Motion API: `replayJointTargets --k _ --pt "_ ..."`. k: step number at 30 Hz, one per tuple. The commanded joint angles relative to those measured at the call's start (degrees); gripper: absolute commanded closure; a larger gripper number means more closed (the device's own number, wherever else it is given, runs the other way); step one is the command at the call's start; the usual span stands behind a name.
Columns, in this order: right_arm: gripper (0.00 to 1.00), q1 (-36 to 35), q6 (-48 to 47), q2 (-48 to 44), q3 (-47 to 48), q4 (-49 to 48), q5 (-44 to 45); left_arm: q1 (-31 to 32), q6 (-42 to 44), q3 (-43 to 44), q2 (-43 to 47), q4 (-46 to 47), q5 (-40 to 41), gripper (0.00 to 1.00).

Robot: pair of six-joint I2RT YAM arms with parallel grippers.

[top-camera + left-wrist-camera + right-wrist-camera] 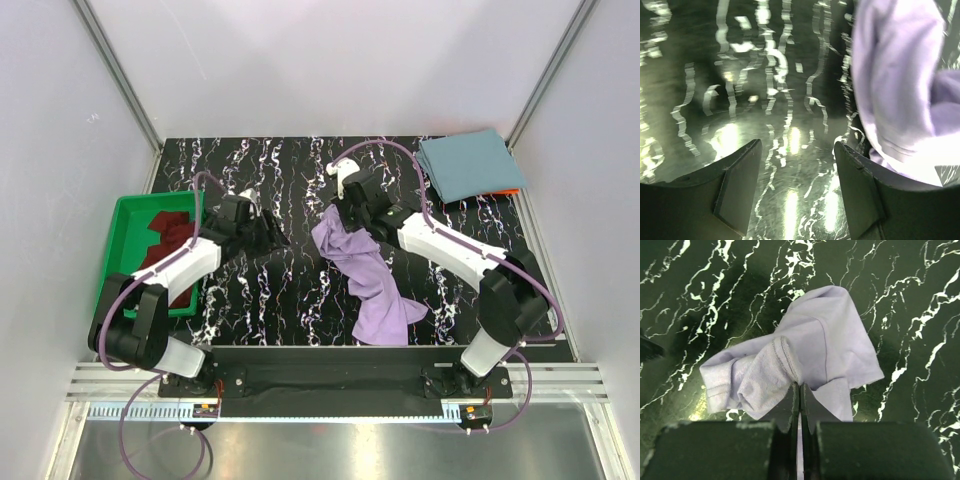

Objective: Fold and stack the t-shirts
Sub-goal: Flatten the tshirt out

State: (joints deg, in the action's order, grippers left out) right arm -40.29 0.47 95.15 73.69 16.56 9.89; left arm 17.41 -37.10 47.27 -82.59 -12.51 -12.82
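Observation:
The lavender t-shirt (368, 280) lies crumpled in a long bunch on the middle of the table. My right gripper (343, 222) is shut on its far end. In the right wrist view the fingertips (799, 390) pinch a hemmed fold of the lavender cloth (815, 335). My left gripper (272, 236) hovers just left of the shirt, open, with only bare table between its fingers (737, 190). The lavender cloth (900, 75) shows to the right of them. A teal-blue t-shirt (468, 165) lies folded at the back right corner. A maroon t-shirt (165, 245) sits bunched in the green tray (122, 225).
The green tray stands at the table's left edge beside the left arm. Something orange (511, 190) peeks out from under the teal shirt. The black marbled table (270, 170) is walled in by white panels on three sides.

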Motion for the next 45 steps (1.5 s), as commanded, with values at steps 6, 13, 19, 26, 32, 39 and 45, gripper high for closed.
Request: replayJointTargets --k 6,13,19,26,32,39,45 --pt "1.00 0.65 1.99 -0.67 4.36 -0.38 -3.91 6.84 4.14 1.25 2.17 13.64 -0.81 0.34" --pt "1.00 0.66 2.52 -0.41 5.41 -0.47 -5.32 10.80 10.02 3.97 2.69 14.54 4.46 0.34" --pt "1.00 0.74 2.69 0.03 5.67 -0.65 -5.58 13.96 12.67 5.47 3.31 15.32 7.72 0.32" --pt "1.00 0.74 2.78 0.21 5.50 -1.09 -5.94 15.99 13.20 5.47 3.75 15.77 10.00 0.32" --pt "1.00 0.83 2.96 0.12 5.41 -1.44 -6.29 16.78 12.76 7.14 2.26 13.57 12.73 0.32" --pt "1.00 0.74 2.96 0.21 4.97 -1.70 -6.20 17.04 12.40 8.28 1.56 13.13 14.93 0.33" --pt "1.00 0.83 3.13 0.12 5.06 -1.88 -6.38 17.48 13.46 9.60 0.32 12.78 13.70 0.41"
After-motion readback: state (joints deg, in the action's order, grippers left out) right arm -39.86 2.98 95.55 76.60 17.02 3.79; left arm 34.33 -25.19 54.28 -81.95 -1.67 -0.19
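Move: The loose hemmed flap of the purple t-shirt hangs about 9 cm to the right of my left hand, some 2 cm ahead and 4 cm higher. My right fingers, pinching the shirt, are about 14 cm to my left hand's right, 3 cm ahead and 6 cm up; the shirt's tail lies on the table roughly 22 cm right, 15 back and 8 below. From my right hand, the flap is some 5 cm left, 2 back and 3 down. My right hand keeps its pinch on the t-shirt and holds it up, easing only about 2 cm left and a little up. I bring my open left hand some 9 cm right, then up about 7 cm and slightly forward to the hanging flap, swinging the fingers roughly 25 degrees out of their downward slant and turning them clockwise; at the flap they just start to close. ##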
